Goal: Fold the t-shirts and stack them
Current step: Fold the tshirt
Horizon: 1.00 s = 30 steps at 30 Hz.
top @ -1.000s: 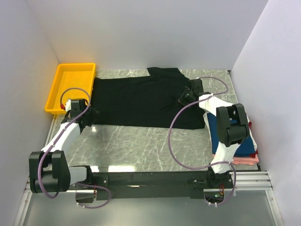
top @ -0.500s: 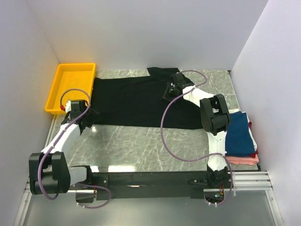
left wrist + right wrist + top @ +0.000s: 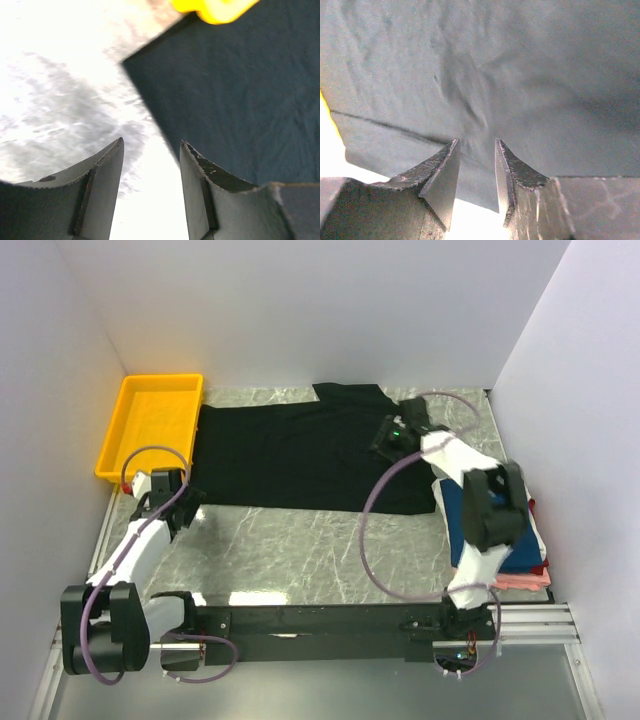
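A large black t-shirt (image 3: 290,455) lies spread flat across the far half of the table, its hem to the left. My left gripper (image 3: 188,502) (image 3: 151,141) hovers open at the shirt's near-left corner (image 3: 240,90), with only bare table between its fingers. My right gripper (image 3: 388,438) (image 3: 476,141) is low over the shirt's right part (image 3: 530,70), jaws open and apart, a small pucker of cloth just ahead of the fingertips. Folded t-shirts are stacked at the right edge, navy (image 3: 528,540) on top and pink (image 3: 520,581) at the bottom, partly hidden by the right arm.
A yellow tray (image 3: 150,425) (image 3: 215,7) stands at the far left, touching the shirt's hem. Bare marble table (image 3: 300,550) lies between the shirt and the arm bases. White walls enclose the left, back and right.
The right gripper's jaws have opened; that arm swung left over the shirt, then back to the right. The left gripper has shifted slightly toward the near edge.
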{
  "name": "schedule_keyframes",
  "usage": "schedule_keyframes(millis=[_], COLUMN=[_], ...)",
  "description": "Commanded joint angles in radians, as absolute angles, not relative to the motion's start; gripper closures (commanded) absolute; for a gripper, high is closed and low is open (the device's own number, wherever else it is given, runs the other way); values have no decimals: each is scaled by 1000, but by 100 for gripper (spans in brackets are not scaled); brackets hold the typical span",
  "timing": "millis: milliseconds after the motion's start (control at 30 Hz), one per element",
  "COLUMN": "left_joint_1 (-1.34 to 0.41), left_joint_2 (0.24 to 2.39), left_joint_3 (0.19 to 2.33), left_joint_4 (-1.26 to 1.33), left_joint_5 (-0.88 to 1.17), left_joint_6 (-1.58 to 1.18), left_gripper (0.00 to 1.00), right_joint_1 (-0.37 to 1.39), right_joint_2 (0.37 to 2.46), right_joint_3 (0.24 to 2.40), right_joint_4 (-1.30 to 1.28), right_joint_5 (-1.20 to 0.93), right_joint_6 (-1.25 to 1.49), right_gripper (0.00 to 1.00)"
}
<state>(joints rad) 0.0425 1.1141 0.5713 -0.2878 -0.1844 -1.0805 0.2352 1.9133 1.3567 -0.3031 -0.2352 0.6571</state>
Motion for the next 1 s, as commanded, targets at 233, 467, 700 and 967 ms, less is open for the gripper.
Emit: schedule_keyframes(millis=[233, 467, 700, 967], left_joint_1=[57, 63, 66, 67], left_joint_2=[1235, 1290, 1341, 1348], left_joint_3=[552, 561, 580, 577], left_joint_4=[-167, -124, -110, -100], left_joint_5=[-227, -256, -281, -296], left_joint_6=[-1108, -1106, -1094, -1085], left_gripper=[39, 39, 41, 44], right_joint_1=[173, 84, -57, -144], right_joint_2=[1406, 1266, 1240, 1149], right_joint_3=[858, 606, 554, 511], right_joint_4=[-146, -80, -95, -135], right_joint_5=[-259, -293, -275, -169], right_joint_6=[713, 723, 712, 709], right_gripper=[56, 54, 55, 55])
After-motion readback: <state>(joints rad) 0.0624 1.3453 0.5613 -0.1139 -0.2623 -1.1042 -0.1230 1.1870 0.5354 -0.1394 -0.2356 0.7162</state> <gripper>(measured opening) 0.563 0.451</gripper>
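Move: The near right corner of the black t-shirt lies about 14 cm back and 15 cm to the right of my right hand, some 6 cm lower; the folded t-shirt stack is about 19 cm back and 27 cm to the right of that hand. The shirt's near left corner is only about 4 cm ahead and 4 cm left of my left hand, 6 cm below, with the yellow tray's middle some 20 cm ahead and 11 cm left of it. I hop my right hand up off the middle of the shirt and back, then sink it and swing it right to the near right corner by the stack, about 15 cm back and as far right, turning some 20 degrees clockwise, fingers staying half open. Meanwhile my left hand drops about 4 cm, then eases forward and left towards the near left corner, still open. ##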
